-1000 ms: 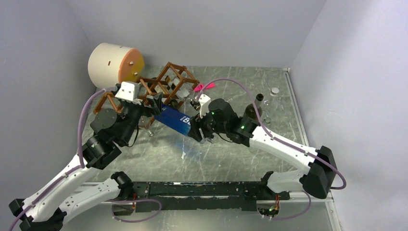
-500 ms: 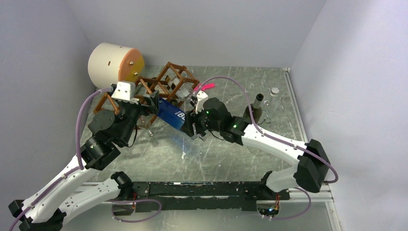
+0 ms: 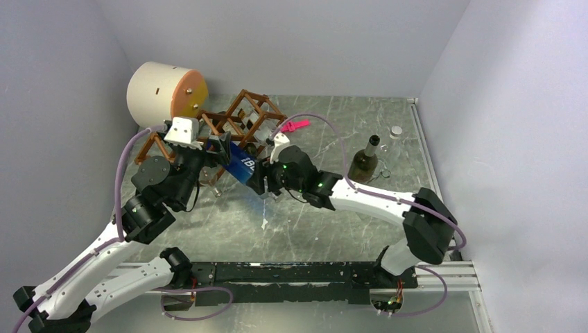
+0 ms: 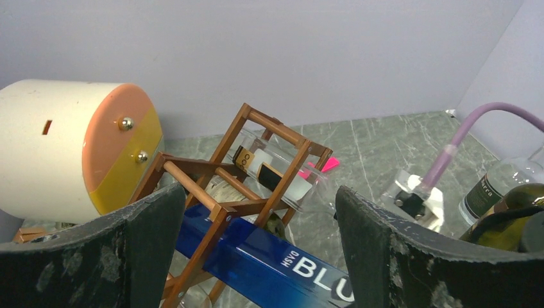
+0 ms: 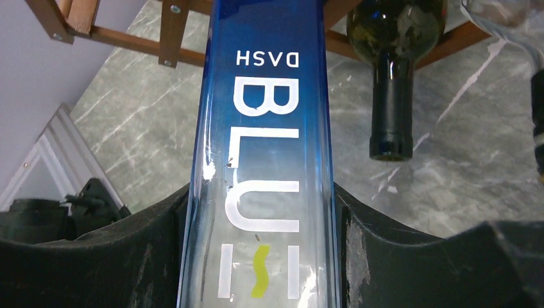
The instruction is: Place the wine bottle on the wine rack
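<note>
The wine bottle (image 3: 242, 165) is blue glass with white lettering, lying tilted with its far end inside a lower cell of the reddish-brown wine rack (image 3: 239, 116). My right gripper (image 3: 263, 183) is shut on the bottle's near end; in the right wrist view the bottle (image 5: 266, 160) fills the gap between the fingers (image 5: 160, 231) and runs up to the rack bars (image 5: 172, 29). My left gripper (image 3: 220, 147) is open and empty, just above the bottle (image 4: 276, 263) at the rack's front (image 4: 212, 192), touching neither.
A cream-and-orange drum (image 3: 165, 90) stands behind the rack at the back left. A clear bottle (image 4: 282, 173) and a dark bottle (image 5: 392, 77) lie in the rack. A dark green bottle (image 3: 365, 161) stands upright at right, a pink object (image 3: 297, 125) just right of the rack.
My right arm has moved left and pushed the blue bottle further into the rack. The standing green bottle is now uncovered. The left arm has barely moved.
</note>
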Controlling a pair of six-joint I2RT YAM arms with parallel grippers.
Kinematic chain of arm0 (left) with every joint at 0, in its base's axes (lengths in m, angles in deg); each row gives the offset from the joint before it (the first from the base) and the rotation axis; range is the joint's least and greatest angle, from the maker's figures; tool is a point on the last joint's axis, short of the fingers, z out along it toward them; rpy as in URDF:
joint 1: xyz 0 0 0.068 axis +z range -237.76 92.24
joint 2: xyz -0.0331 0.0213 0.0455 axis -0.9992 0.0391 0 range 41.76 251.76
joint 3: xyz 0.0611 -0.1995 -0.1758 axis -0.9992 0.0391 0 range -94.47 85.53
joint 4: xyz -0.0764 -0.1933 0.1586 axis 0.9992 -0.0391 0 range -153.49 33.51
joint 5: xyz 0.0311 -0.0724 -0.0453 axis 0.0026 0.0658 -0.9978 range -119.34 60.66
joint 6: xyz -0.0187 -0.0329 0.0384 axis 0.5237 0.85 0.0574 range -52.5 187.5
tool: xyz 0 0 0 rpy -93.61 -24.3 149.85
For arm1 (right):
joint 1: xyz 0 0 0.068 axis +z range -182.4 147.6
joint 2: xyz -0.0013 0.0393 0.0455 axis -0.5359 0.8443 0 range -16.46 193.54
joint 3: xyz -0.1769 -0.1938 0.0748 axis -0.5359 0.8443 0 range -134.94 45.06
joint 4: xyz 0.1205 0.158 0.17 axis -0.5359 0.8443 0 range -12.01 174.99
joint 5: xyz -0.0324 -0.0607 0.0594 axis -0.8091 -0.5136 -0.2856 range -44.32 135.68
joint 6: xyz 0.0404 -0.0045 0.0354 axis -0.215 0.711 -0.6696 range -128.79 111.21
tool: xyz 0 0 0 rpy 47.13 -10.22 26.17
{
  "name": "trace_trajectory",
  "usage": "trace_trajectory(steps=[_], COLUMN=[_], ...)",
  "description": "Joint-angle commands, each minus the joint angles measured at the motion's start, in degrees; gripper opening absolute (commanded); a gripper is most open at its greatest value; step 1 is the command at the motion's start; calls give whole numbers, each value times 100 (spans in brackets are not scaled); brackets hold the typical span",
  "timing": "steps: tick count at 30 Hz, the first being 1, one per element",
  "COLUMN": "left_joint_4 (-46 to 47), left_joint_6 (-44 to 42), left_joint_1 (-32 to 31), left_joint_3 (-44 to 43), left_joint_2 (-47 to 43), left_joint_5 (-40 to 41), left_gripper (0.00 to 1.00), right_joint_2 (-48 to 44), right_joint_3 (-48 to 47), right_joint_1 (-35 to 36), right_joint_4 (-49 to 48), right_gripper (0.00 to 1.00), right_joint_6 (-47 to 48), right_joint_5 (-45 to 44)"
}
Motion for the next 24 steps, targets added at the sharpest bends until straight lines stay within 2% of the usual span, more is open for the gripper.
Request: trace_trajectory(steps=[1, 6, 9, 20, 24], left_joint_4=[-146, -115, -209, -308, -398], left_joint_6=[173, 192, 186, 360, 350], left_joint_1=[-17, -22, -26, -19, -19], left_joint_3=[-191, -216, -278, -286, -374], left_joint_2=[-100, -298, -303, -236, -200], left_joint_5=[167, -218, -163, -247, -274], left_gripper=[90, 91, 91, 91, 91], right_joint_2=[199, 543, 731, 1433, 1482], right_joint_3=[-537, -608, -632, -1162, -1084], right_joint_1=[132, 242, 273, 333, 377], right_joint_4=[-1795, -2297, -2466, -2503, -2683], right_gripper=[0, 0, 0, 0, 0], right_joint_6=[-11, 177, 161, 65, -149], right_joint_5=[-491, -798, -983, -1409, -1721])
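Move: The right hand grips the blue bottle, its far end already inside the rack; the rack slot's mouth lies about 11 cm left of this hand, 7 cm ahead and 6 cm lower. The racked green bottle's neck is roughly 7 cm ahead, 2 cm left and 9 cm below; the clear bottle in the upper slot is some 14 cm ahead, 1 cm right and 3 cm below. From the empty left hand the slot mouth is about 7 cm ahead, 3 cm left and 24 cm below. Keeping its two-fingered grip on the blue bottle, the right hand pushes it farther into the rack slot, about 6 cm to the left and some 3.5 cm forward, sinking slightly over the first half and running level after that, past the near side of the green bottle's neck. The wrist lifts the fingers' downward slant by some 5 degrees as it goes, and the hand slows in the second half without letting go. ##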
